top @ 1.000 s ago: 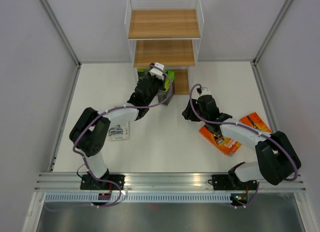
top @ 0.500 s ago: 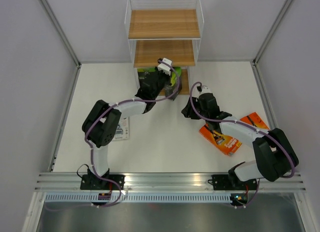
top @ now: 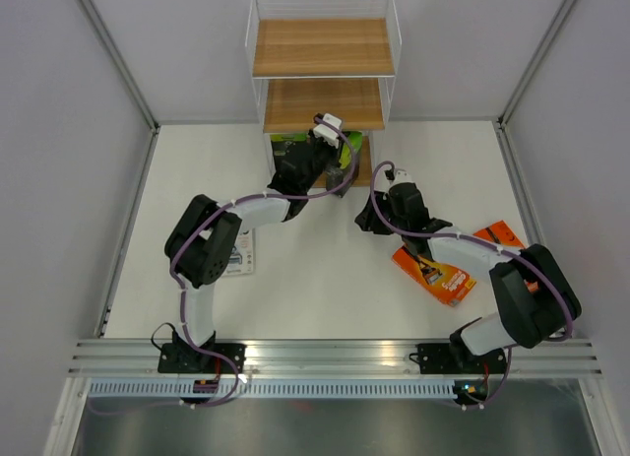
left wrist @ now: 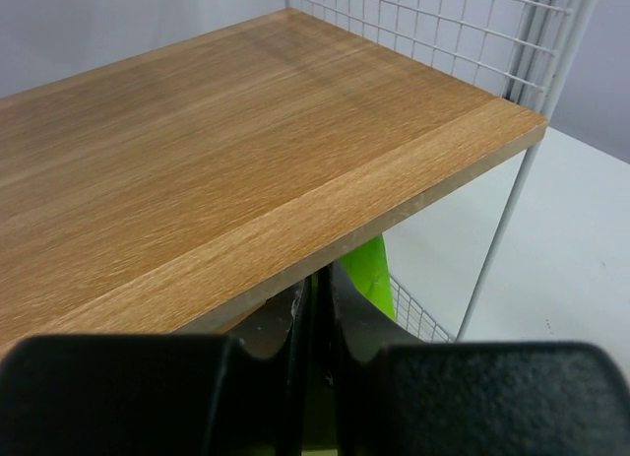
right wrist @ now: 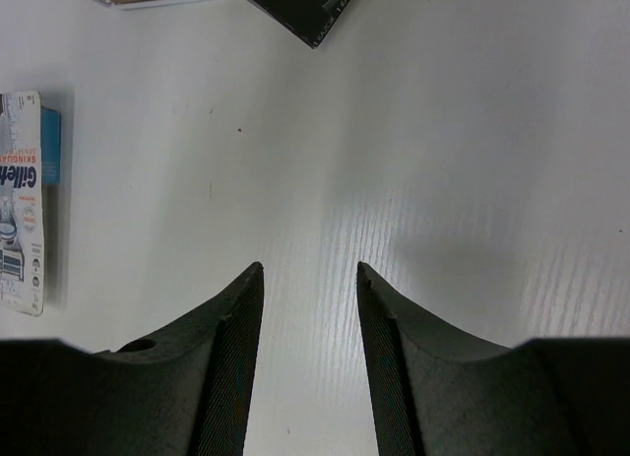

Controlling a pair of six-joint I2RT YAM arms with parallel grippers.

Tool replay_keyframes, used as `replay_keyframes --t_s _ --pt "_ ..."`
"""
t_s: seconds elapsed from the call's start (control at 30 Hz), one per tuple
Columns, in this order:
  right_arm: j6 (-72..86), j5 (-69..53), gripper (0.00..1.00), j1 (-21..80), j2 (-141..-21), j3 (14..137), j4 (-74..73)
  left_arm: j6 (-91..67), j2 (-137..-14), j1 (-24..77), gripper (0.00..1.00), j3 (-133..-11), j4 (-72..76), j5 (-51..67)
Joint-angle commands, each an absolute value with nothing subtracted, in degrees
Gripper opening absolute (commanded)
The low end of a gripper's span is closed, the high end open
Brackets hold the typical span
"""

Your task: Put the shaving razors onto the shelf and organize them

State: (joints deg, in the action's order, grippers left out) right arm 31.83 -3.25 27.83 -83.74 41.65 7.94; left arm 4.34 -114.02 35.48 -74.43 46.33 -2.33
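Note:
The shelf [top: 323, 47] stands at the back centre, and its wooden board [left wrist: 246, 161] fills the left wrist view. My left gripper [top: 333, 166] [left wrist: 317, 289] reaches in at the bottom tier, shut on a black pack of shaving razors with a lime-green end [top: 347, 151] [left wrist: 369, 274], held on edge under the board. More lime-green [top: 285, 138] shows on the bottom tier's left. Two orange packs [top: 433, 274] [top: 504, 239] lie at the right. A light-blue blister pack [top: 234, 256] [right wrist: 22, 200] lies at the left. My right gripper [top: 368, 218] [right wrist: 310, 269] hovers open and holds nothing over the white table.
The shelf's white wire frame [left wrist: 512, 170] rises just right of the held pack. A black corner of that pack [right wrist: 295, 3] juts into the right wrist view's top edge. Grey walls enclose the table on three sides, and an aluminium rail [top: 335, 356] carries both arm bases.
My left arm has stretched forward and moved the black and lime-green pack rightward, deeper under the shelf's middle board. The right gripper has drifted slightly left.

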Motion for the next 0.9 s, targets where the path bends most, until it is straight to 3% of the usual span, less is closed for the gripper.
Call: replay_keyframes --t_s 0.0,0.27,0.47,0.87 --pt "33.0 -4.5 0.49 27.4 -85.2 44.0 11.8 5.3 -111.9 35.2 0.18 -77.1 48.3 -0.3" --pt "32.9 -4.8 0.49 27.5 -86.2 44.3 12.2 5.1 -110.0 35.3 0.24 -76.6 46.8 1.6" --pt "33.5 -5.5 0.49 27.4 -87.1 44.1 13.3 4.6 -105.4 35.2 0.47 -73.3 48.1 1.3" --pt "33.5 -5.6 0.49 27.5 -88.1 46.0 13.5 -2.2 -90.4 35.4 0.63 -59.2 45.0 3.2"
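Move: The green-and-black razor box stands upright at the right end of the lowest shelf, its top between the left fingers; its middle is about 10 cm below the left hand, 3 cm ahead and 2 cm right. The first razor box stands some 11 cm to the hand's left and 5 cm ahead, equally low, and the middle shelf board is centred about 8 cm ahead, 3 cm left and 3 cm above. From the right hand, the upright box is roughly 14 cm ahead and 4 cm left. The left fingers, only just parted at the top of the upright razor box under the middle board's front edge, spread to over half open and let go of the box's top while the hand barely shifts. The left hand then backs out from under the board with gathering speed, about 6 cm back and 6 cm up, first easing a touch right and then swinging left, the wrist turning only slightly clockwise and the fingers ending apart, clear of the box. ##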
